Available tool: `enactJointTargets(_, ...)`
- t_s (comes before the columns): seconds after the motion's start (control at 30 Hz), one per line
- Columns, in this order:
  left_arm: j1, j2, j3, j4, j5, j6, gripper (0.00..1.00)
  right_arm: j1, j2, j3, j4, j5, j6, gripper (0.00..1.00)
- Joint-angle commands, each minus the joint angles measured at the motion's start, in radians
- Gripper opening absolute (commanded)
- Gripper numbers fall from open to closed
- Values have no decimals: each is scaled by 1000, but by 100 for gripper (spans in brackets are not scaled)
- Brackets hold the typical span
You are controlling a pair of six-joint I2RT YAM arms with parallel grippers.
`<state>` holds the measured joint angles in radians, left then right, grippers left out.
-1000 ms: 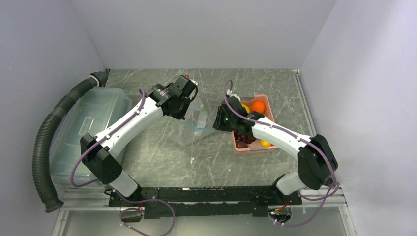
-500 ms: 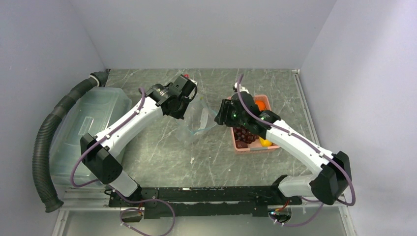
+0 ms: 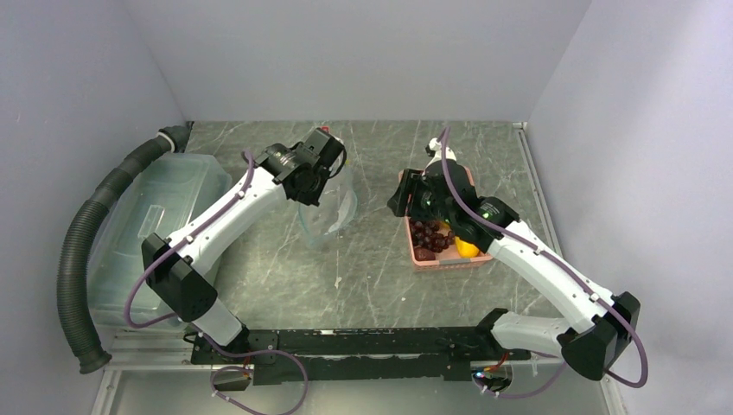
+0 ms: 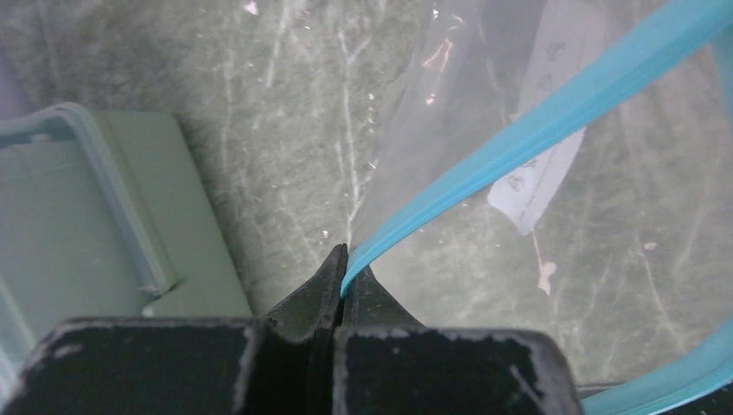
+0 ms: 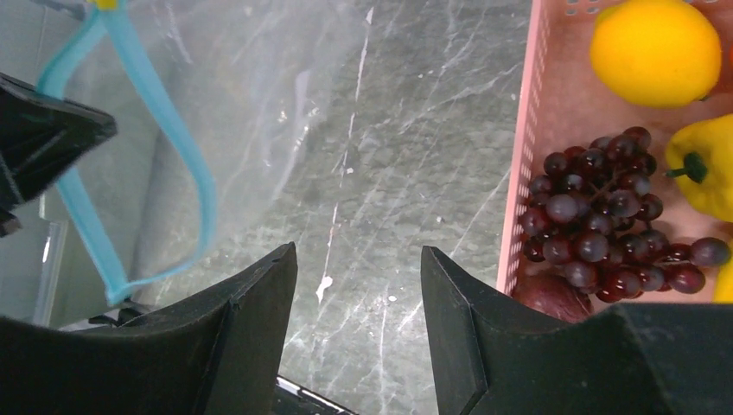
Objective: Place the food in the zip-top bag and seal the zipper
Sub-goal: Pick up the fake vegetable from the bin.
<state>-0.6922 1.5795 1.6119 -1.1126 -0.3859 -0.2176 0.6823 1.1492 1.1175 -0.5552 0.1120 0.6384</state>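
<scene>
The clear zip-top bag (image 3: 333,212) hangs from my left gripper (image 3: 321,188), its lower end on the table. In the left wrist view that gripper (image 4: 343,262) is shut on the teal zipper (image 4: 519,147) at one end of the mouth. My right gripper (image 5: 356,251) is open and empty, over bare table between the bag (image 5: 251,112) and the pink basket (image 5: 527,130). In the top view this gripper (image 3: 401,195) hangs by the basket's left rim. The food is in the basket: a lemon (image 5: 655,50), a grape bunch (image 5: 605,207) and a yellow bell pepper (image 5: 704,164).
A large translucent lidded bin (image 3: 147,225) stands at the left, with a black ribbed hose (image 3: 82,251) curving round it. The pink basket (image 3: 441,262) sits right of centre, partly under the right arm. White walls close in the table at the back and on both sides.
My right gripper has opened and drawn back from the bag's mouth toward the basket. The bag has swung left and hangs from the left gripper alone.
</scene>
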Motion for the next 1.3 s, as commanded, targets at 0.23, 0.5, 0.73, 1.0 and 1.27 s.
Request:
enactJointTargets(0.23,6,47,195,-145,-364,65,0,-4,-25,-14,11,19,-34,59)
enactJointTargets(0.5,5,102,177,-164,-395,36,0,-4,-37,-26,6,38,-54,59)
enactJointTargets(0.73,4,143,92,-103,-218,-17,0,-4,-88,-32,-47,99,-92,59)
enactJointTargets(1.0,-1,165,100,-59,-117,-8,0,-4,-109,-18,-142,205,-141,60)
enactJointTargets(1.27,-1,160,95,-9,-11,12,0,-6,-124,-23,-205,269,-158,61)
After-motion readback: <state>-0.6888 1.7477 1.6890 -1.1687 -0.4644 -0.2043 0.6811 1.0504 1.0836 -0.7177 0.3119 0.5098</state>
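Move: The yellow pepper in the bin lies about 17 cm to the right of my open right hand, some 9 cm farther out and 20 cm below. Around it, similarly low, are the grapes (9 cm right, 4 cm ahead), the lemon (10 cm right, 15 cm ahead), the orange (18 cm right, 16 cm ahead) and the yellow mango (20 cm right, 2 cm back). From my left hand the pepper is roughly 40 cm right, 7 cm ahead and 18 cm below. My left hand, still pinching the bag's blue zipper edge, swings about 5 cm up and to the left and a little forward, then drops back down and right to some 3 cm below where it began, its wrist rolling and partly unrolling. My right hand at first barely stirs, then moves about 6 cm right over the bin towards the pepper, fingers staying open, wrist rolling left side down. ##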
